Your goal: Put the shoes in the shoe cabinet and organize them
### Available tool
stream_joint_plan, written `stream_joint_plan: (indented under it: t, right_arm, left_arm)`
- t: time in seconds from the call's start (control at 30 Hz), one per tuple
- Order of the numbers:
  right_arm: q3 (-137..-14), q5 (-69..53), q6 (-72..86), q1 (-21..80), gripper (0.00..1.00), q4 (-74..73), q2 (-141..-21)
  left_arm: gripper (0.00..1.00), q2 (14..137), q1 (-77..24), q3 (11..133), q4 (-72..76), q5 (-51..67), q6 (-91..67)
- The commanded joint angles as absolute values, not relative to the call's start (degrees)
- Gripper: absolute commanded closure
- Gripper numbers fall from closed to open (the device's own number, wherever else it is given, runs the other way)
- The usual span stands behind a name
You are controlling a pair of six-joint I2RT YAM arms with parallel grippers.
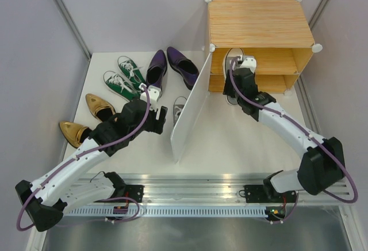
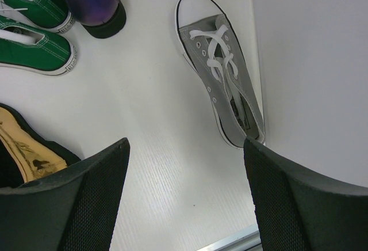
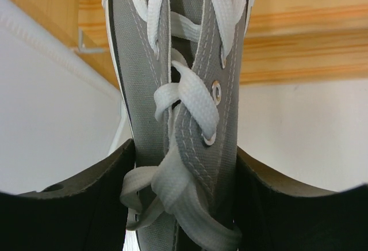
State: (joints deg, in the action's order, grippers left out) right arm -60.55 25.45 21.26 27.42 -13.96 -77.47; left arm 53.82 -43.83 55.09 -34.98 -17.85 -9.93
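Observation:
My right gripper [image 3: 184, 147] is shut on a grey sneaker [image 3: 195, 61] with white laces, fingers pressing its two sides near the tongue. In the top view this sneaker [image 1: 234, 53] points toe-first into the open front of the bamboo shoe cabinet [image 1: 259, 23], with the right gripper [image 1: 238, 68] just behind it. The other grey sneaker [image 2: 221, 72] lies on the table against the white door panel [image 2: 310, 61]. My left gripper [image 2: 185, 144] hovers open over bare table near its heel, holding nothing. Green sneakers [image 1: 122, 76], purple shoes [image 1: 171, 64] and gold shoes [image 1: 86, 118] lie at the left.
The cabinet's white door [image 1: 192, 104] swings out toward the near edge and splits the table between the two arms. A metal rail [image 1: 190, 196] runs along the near edge. Grey walls close in the back and sides.

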Motion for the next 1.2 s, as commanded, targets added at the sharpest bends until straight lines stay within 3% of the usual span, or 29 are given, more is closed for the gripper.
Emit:
stream_joint_plan:
  t: [0.0, 0.67, 0.73, 0.97, 1.07, 1.17]
  right_arm:
    - [-67.49, 22.15, 17.41, 24.71, 0.88, -3.87, -82.24]
    - [-85.34, 20.40, 13.98, 21.89, 0.82, 4.66, -102.91]
    - [-85.69, 19.95, 13.89, 21.71, 0.78, 5.27, -103.44]
    - [-85.43, 19.51, 14.24, 21.62, 0.26, 5.45, -104.24]
    - [-85.25, 19.51, 14.41, 21.62, 0.16, 5.36, -103.98]
    - [-85.08, 19.16, 14.76, 21.62, 0.12, 5.36, -103.36]
  left_arm:
    - [0.17, 53.44, -43.86, 55.02, -33.13, -17.05, -8.17]
    - [0.17, 54.40, -43.86, 55.02, -33.22, -15.73, -8.26]
    - [0.17, 54.49, -43.86, 55.02, -33.31, -15.64, -8.26]
    - [0.16, 54.76, -43.77, 55.02, -33.05, -15.56, -8.35]
    - [0.17, 54.84, -43.77, 55.02, -33.13, -15.82, -8.35]
    - [0.17, 54.84, -43.86, 55.02, -33.05, -15.99, -8.44]
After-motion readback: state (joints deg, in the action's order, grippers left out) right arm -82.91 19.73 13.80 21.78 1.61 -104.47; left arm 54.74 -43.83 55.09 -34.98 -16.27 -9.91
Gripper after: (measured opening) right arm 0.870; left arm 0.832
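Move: The right hand already holds the grey sneaker, toe pointing into the cabinet; its place at the left end of the middle shelf lies about 15 cm ahead, 3 cm left and 4 cm lower. The cabinet's left wall is 13 cm ahead and 7 cm left, the top board's middle 14 cm ahead, 8 cm right and 9 cm higher, the open door's middle 10 cm back, 12 cm left. From the left hand, that shelf place is roughly 29 cm ahead and 23 cm right. Forward and nearly level, the right hand carries the sneaker some 15 cm into the upper compartment, easing about 3 cm left to run close along the left wall and slowing as it gets deep. Once in, the fingers open and let go of the sneaker, the hand rising about a centimetre and its fingers tipping up a little, nearly 10 degrees altogether. ##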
